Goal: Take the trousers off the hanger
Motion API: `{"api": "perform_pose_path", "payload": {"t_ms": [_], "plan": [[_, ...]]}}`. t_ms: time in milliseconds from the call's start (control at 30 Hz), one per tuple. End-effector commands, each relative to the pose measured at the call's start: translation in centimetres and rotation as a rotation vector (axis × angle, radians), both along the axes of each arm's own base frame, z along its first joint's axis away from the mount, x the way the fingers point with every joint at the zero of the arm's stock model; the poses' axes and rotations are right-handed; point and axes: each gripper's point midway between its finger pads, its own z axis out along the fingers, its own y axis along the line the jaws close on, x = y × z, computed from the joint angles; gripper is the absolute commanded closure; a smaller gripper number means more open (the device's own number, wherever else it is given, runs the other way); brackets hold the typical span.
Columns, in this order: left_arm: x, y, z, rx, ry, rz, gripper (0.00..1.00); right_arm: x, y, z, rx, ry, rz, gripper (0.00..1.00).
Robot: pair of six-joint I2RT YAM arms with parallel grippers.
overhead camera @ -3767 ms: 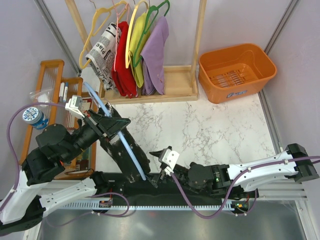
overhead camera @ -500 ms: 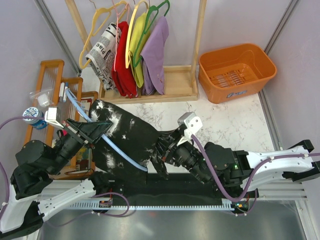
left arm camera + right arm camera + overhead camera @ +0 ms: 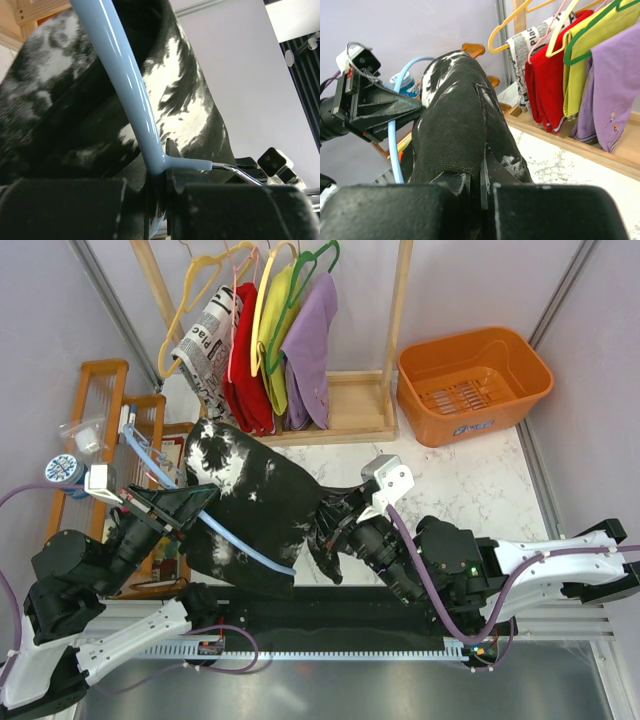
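The trousers (image 3: 262, 508), black with white blotches, hang draped over the light-blue hanger (image 3: 232, 541), held up above the table's near left. My left gripper (image 3: 200, 500) is shut on the hanger at its neck, where the arms meet the metal hook (image 3: 240, 173). In the left wrist view the hanger (image 3: 131, 90) runs up across the trousers (image 3: 70, 120) from my left gripper (image 3: 162, 186). My right gripper (image 3: 335, 528) is shut on a fold of the trousers' right side. The right wrist view shows that pinch (image 3: 482, 187) on the trousers (image 3: 454, 125), with the hanger (image 3: 393, 145) at the left.
A wooden rack (image 3: 400, 310) at the back carries a newspaper-print (image 3: 205, 340), a red (image 3: 243, 350), a yellow and a purple garment (image 3: 310, 345) on yellow, pink and green hangers. An orange basket (image 3: 473, 383) stands back right. A wooden shelf (image 3: 100, 390) with a bottle (image 3: 65, 472) stands left.
The right gripper has risen further and closed on the trousers. The left gripper has pulled the hanger to the left; the trousers now spread wider.
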Motion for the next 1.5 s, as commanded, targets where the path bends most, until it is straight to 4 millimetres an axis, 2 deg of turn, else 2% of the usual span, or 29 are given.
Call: {"api": "perform_pose_path", "payload": {"t_ms": [0, 133, 300, 600, 833, 933, 967, 1033, 1067, 1133, 1167, 1233, 1267, 1300, 1367, 1433, 1467], "plan": [[0.7, 0.5, -4.5, 0.187, 0.048, 0.045, 0.98, 1.8, -8.1, 11.7, 0.445, 0.043, -0.071, 1.00], [0.7, 0.4, -4.3, 0.198, 0.041, 0.040, 0.98, 2.2, -8.8, 12.4, 0.433, 0.028, -0.100, 1.00], [0.7, 0.5, -4.8, 0.205, 0.052, 0.043, 0.98, 2.5, -10.3, 14.2, 0.445, -0.006, -0.128, 1.00], [0.6, 0.5, -5.8, 0.206, 0.071, 0.037, 0.98, 3.2, -11.0, 16.3, 0.395, -0.060, -0.199, 1.00], [0.3, 0.6, -6.9, 0.199, 0.092, 0.032, 0.98, 3.8, -11.7, 16.6, 0.349, -0.087, -0.262, 1.00], [0.2, 0.7, -7.2, 0.192, 0.098, 0.032, 0.98, 4.2, -12.4, 15.4, 0.309, -0.077, -0.303, 1.00], [0.2, 0.8, -7.1, 0.187, 0.096, 0.032, 0.98, 4.4, -12.1, 14.1, 0.272, -0.067, -0.326, 1.00], [0.1, 0.9, -7.2, 0.187, 0.094, 0.032, 0.98, 4.8, -12.6, 13.0, 0.241, -0.062, -0.349, 1.00], [0.0, 1.1, -7.0, 0.183, 0.090, 0.034, 0.98, 5.0, -12.0, 11.3, 0.192, -0.065, -0.365, 1.00], [-0.1, 1.1, -7.1, 0.182, 0.089, 0.031, 0.98, 5.5, -12.6, 9.1, 0.147, -0.032, -0.410, 1.00], [-0.1, 1.2, -6.9, 0.175, 0.085, 0.032, 0.98, 5.9, -12.0, 6.9, 0.086, -0.036, -0.435, 1.00], [-0.2, 1.3, -6.9, 0.173, 0.083, 0.029, 0.98, 7.1, -13.0, 3.9, 0.028, 0.003, -0.512, 1.00], [-0.3, 1.4, -6.9, 0.168, 0.081, 0.028, 0.98, 7.5, -12.8, 1.5, -0.032, 0.004, -0.536, 1.00], [-0.4, 1.4, -6.8, 0.167, 0.080, 0.028, 0.98, 8.0, -13.4, 0.4, -0.034, 0.023, -0.559, 1.00], [-0.5, 1.5, -6.7, 0.162, 0.076, 0.023, 0.98, 9.5, -13.8, -3.5, -0.090, 0.055, -0.612, 1.00], [-0.6, 1.5, -6.6, 0.160, 0.072, 0.020, 0.98, 10.5, -15.0, -5.8, -0.136, 0.072, -0.647, 1.00], [-0.6, 1.5, -6.6, 0.161, 0.070, 0.019, 0.98, 10.6, -14.9, -7.2, -0.111, 0.096, -0.648, 1.00]]}}
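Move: My right fingers already pinch one end of the black trousers. The orange basket they can go to is roughly 38 cm ahead of them, 35 cm right and 40 cm below, while the purple trousers hang about 36 cm ahead, 4 cm left and 20 cm lower. The middle of the blue hanger is some 18 cm left and 3 cm ahead, slightly lower. From my left hand, which grips the hanger, the black trousers' middle lies about 7 cm right, 1 cm ahead and a little below. I keep both grips and draw the black trousers off the blue hanger with my right hand, up about 13 cm while pulling right, away from my left. Then I swing it down faster, well below where it started, and forward and right towards the orange basket, turning some 35 degrees clockwise. Midway my left hand sinks about 7 cm with the hanger, rolling slightly, then stays there. ##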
